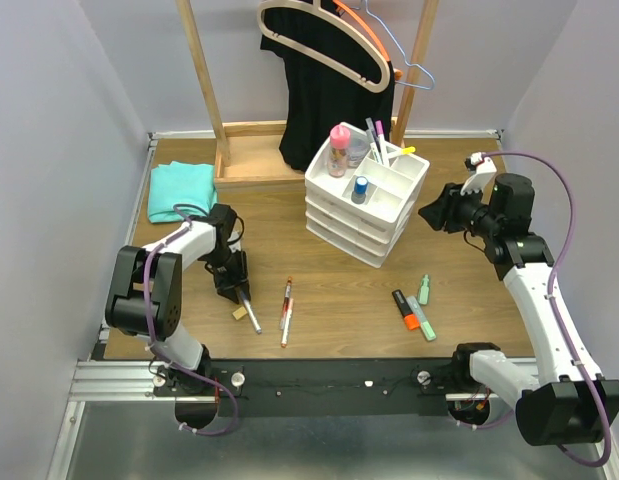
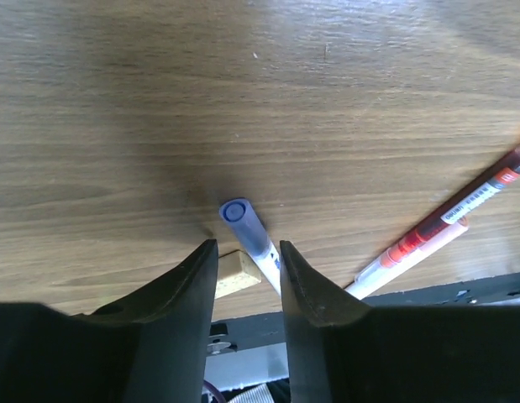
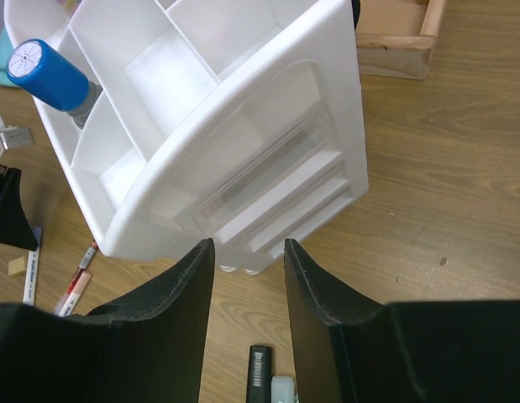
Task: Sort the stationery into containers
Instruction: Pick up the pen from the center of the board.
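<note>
A white pen with a blue cap [image 2: 243, 222] lies on the wood between the fingers of my left gripper [image 2: 248, 245]. The jaws straddle it, the right finger touching it and a gap on the left, so the gripper is open. The tan eraser [image 2: 238, 273] sits just left of the pen. In the top view my left gripper [image 1: 236, 287] is low at the front left. My right gripper [image 3: 248, 243] hangs open and empty to the right of the white organiser [image 3: 268, 176]. Its tray holds a blue-capped tube [image 1: 360, 188], a pink-capped bottle [image 1: 339, 150] and several pens [image 1: 377, 140].
Two red-and-white pens [image 1: 286, 310] lie right of the left gripper. An orange highlighter [image 1: 405, 310] and two green ones [image 1: 424, 288] lie at the front right. A teal cloth [image 1: 181, 188] is at the back left, and a wooden rack [image 1: 251, 152] with a black garment stands behind.
</note>
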`<state>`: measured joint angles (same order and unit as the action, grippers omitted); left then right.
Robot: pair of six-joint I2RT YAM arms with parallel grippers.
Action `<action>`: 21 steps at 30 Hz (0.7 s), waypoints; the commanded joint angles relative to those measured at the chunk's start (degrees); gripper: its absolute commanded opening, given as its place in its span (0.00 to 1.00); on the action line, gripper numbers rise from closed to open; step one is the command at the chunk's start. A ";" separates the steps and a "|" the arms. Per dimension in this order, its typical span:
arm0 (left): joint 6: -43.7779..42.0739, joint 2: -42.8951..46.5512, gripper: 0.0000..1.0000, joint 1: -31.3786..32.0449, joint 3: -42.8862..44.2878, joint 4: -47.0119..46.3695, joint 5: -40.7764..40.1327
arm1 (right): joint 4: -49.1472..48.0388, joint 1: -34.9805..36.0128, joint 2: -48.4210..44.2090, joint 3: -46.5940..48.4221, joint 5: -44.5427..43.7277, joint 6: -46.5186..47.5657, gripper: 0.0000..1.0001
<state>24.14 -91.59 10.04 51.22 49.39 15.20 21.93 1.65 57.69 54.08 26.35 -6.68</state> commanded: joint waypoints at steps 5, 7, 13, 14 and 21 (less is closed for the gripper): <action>1.35 -6.05 0.36 3.40 2.30 -0.25 -2.54 | -0.40 -0.33 -1.18 -1.61 0.46 -0.09 0.47; 1.35 -7.98 0.34 3.93 3.00 -0.43 -2.63 | -0.23 -0.33 -1.44 -1.70 0.37 -0.09 0.47; 1.17 -11.76 0.12 4.46 6.95 -1.84 -0.18 | 0.21 -0.42 -1.79 -1.79 0.02 -0.09 0.46; 1.17 -11.77 0.08 4.72 7.83 -2.10 0.61 | 0.30 -0.42 -1.71 -1.62 0.11 0.08 0.46; 4.77 -8.97 0.00 6.65 21.44 -4.20 11.59 | 0.57 -0.42 0.75 1.54 0.63 1.66 0.46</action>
<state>26.02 -103.24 15.29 64.95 52.29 18.81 22.22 1.65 56.95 53.17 26.35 -6.37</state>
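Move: The left hand hovers just over the pen's blue front end; the pen's middle lies about 4 cm back and 2 cm to the right, some 1 cm lower. The wood block is about 5 cm back and 1 cm left of the hand, the red pen 2 cm back and 10 cm right, the pink pen 7 cm back and 10 cm right. From the right hand the pen is about 42 cm left, 16 cm back and 23 cm below. The left hand eases about 1 cm down and 1.5 cm to its right, its fingertips swinging back some 5 to 10 degrees, while the half-open fingers shut and pinch the pen near its blue end. Once shut, they carry the pen quickly about 5 cm forward and to the right with a slight rise, away from the wood block, the swing of the wrist mostly undone. ##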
